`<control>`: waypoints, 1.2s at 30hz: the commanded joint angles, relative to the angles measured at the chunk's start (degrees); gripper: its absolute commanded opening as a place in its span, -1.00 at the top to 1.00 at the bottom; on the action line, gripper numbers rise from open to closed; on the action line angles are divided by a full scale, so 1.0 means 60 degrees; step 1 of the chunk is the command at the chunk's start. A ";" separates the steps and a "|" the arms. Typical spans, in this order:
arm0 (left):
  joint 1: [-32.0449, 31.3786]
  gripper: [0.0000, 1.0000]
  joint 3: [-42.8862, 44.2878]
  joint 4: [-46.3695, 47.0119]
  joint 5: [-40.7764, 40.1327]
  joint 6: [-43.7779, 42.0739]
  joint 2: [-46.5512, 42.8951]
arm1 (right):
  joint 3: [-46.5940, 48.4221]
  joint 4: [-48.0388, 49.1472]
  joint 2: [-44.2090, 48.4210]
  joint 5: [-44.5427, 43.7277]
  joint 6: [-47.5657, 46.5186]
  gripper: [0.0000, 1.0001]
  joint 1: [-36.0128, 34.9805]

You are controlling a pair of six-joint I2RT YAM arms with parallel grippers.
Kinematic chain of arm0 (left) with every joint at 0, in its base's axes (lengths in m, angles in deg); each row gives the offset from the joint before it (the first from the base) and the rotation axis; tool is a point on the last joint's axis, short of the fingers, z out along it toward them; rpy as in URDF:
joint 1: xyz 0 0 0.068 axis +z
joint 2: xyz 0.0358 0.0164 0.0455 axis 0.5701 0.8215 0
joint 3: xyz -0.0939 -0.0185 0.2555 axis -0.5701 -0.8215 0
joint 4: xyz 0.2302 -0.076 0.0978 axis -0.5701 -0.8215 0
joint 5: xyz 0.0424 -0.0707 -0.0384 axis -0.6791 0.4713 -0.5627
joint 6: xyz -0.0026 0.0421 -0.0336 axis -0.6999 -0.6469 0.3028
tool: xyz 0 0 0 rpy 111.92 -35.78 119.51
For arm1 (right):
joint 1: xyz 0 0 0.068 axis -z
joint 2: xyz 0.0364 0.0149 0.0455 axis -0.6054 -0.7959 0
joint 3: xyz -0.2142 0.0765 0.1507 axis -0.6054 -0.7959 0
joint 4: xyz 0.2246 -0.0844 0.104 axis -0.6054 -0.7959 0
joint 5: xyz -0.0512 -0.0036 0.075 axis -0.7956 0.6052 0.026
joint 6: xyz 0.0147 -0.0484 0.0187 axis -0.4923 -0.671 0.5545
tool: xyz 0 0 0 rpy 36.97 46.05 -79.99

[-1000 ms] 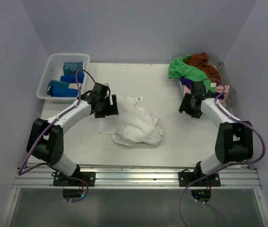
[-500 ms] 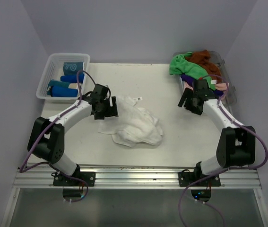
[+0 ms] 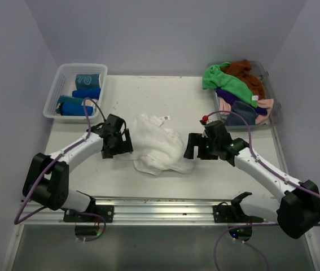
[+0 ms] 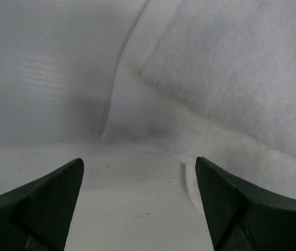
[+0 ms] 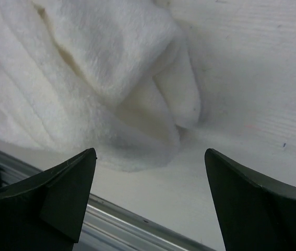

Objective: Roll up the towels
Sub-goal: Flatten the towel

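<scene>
A crumpled white towel (image 3: 158,145) lies in a heap at the table's middle; it also shows in the left wrist view (image 4: 231,78) and the right wrist view (image 5: 90,78). My left gripper (image 3: 123,147) is open and empty at the towel's left edge. My right gripper (image 3: 192,148) is open and empty at the towel's right edge. Green (image 3: 223,81), rust-brown (image 3: 244,72), purple (image 3: 226,95), pink (image 3: 264,104) and slate grey (image 3: 241,111) towels are piled in the clear tub (image 3: 276,113) at the back right. Blue rolled towels (image 3: 80,101) sit in the white basket (image 3: 58,79) at the back left.
The metal rail (image 3: 165,209) runs along the table's near edge and shows at the bottom of the right wrist view (image 5: 132,230). Grey walls close in the left, back and right sides.
My right arm has swung from the clear tub down and left to the white towel's right edge. My left gripper has moved slightly down along the towel's left edge.
</scene>
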 commanded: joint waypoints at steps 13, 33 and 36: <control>0.0077 0.35 -0.0278 0.1754 -0.0153 0.0571 0.1096 | -0.0700 0.1702 -0.0987 0.0045 0.0325 0.11 -0.1012; 0.2845 1.00 1.0018 -0.0574 0.0594 -0.0880 0.0086 | 1.1410 -0.1475 -0.3112 -0.2081 -0.2107 0.96 0.0746; 0.3022 1.00 1.0227 -0.0590 0.0609 -0.0924 -0.0484 | 1.0893 -0.1346 -0.2500 -0.1467 -0.2136 0.92 0.0746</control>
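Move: Under both hands lies the crumpled white towel, its middle about 12 cm right of the left hand and 12 cm left of the right hand, level or 1 cm ahead, roughly 4 cm below the left and 6 cm below the right. Neighbours: from the left hand, the white basket sits about 20 cm ahead and 18 cm left; from the right hand, the grey bin is 20 cm ahead and 19 cm right, its middle slightly lower than the hand. Dipping some 4 cm at the left and 5 cm at the right, the right hand also drawing a little back and left, both open grippers shut on the towel's edge at either side. Then both swing it fast up and forward, the left also drifting left, until they are about 40 cm above where they began, wrists tilting the fingers up by some 50 degrees, grips kept. ##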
